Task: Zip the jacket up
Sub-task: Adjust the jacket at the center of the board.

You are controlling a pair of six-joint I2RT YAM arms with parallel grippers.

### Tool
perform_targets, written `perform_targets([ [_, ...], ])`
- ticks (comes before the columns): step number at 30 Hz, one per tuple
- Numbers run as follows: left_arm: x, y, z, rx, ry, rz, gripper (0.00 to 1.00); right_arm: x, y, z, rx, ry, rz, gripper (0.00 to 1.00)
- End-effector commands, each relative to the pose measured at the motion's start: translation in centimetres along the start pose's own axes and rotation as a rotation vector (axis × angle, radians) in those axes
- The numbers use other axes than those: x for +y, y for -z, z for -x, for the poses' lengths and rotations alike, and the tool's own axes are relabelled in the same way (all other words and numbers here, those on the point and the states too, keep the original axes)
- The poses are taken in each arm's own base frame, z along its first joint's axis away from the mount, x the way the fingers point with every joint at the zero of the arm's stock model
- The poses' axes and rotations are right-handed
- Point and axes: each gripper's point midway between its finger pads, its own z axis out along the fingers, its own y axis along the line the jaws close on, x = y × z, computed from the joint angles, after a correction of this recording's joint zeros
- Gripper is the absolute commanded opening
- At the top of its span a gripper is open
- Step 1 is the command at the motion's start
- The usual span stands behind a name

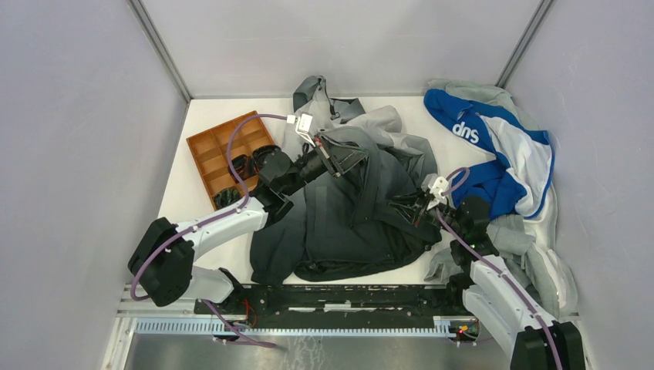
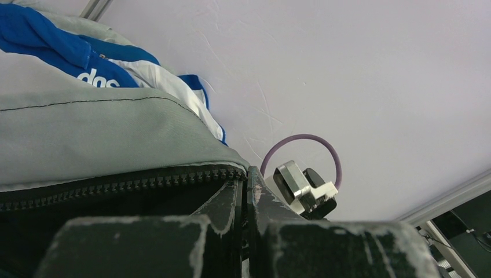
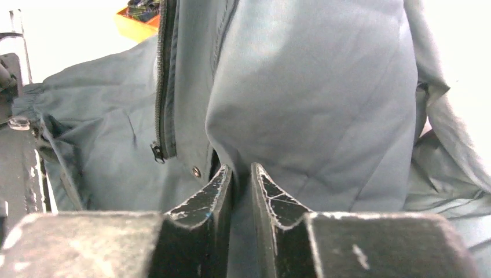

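Note:
The jacket (image 1: 347, 220), grey fading to dark charcoal, lies crumpled across the middle of the table. My left gripper (image 1: 333, 158) holds its upper front edge raised off the table. In the left wrist view that gripper (image 2: 246, 174) is shut on the jacket's edge right at the end of the dark zipper teeth (image 2: 116, 186). My right gripper (image 1: 412, 206) is at the jacket's right side. In the right wrist view it (image 3: 242, 171) is closing on a fold of jacket fabric. The zipper (image 3: 161, 87) runs down to its slider (image 3: 157, 152) just left of the fingers.
An orange compartment tray (image 1: 212, 150) holding dark items sits at the back left. A blue-and-white garment (image 1: 493, 146) with white lettering lies at the back right. A light grey sweatshirt (image 1: 540, 262) lies along the right wall. The enclosure walls stand close on both sides.

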Motion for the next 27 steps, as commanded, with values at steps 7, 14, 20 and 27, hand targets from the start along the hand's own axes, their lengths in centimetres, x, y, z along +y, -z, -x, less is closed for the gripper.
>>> perform_targets([
  [7,2.3,1.1,0.7,-0.071,-0.117,0.09,0.1,-3.0,0.3,4.3,0.043,0.126,-0.109,0.0],
  [14,10.7,4.2,1.7,-0.103,-0.179,0.49,0.56,-3.3,0.5,4.0,0.088,0.114,-0.118,0.0],
  [20,12.0,8.1,2.8,-0.059,-0.212,0.667,0.77,-3.6,0.2,4.0,0.101,0.102,-0.108,0.0],
  [27,5.7,11.5,7.6,-0.124,-0.093,0.711,1.0,-3.6,-0.3,3.8,0.105,0.076,-0.085,0.0],
])
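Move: The jacket's raised front flap is still pinched at its zip edge between the left fingers, held roughly 20 cm above the board. The jacket's left front lies about 13 cm to that hand's left, level with it, and the collar some 19 cm ahead and 9 cm left, both about 20 cm below. For the right hand, a fold of the same flap is right at its fingertips, about 1 cm ahead and 2 cm left; the zip pull hangs roughly 12 cm left and 6 cm back. The raised flap is let go: the left hand sinks about 10 cm, drifting forward, as its fingers open wide, then sweeps left towards the jacket's left front, ending some 12 cm over, rising slightly and turning about 30 degrees counter-clockwise. Meanwhile the right fingers finish closing, pinching the flap's fold; that hand eases forward and slightly right, lifting about 3 cm before sinking partway back. ##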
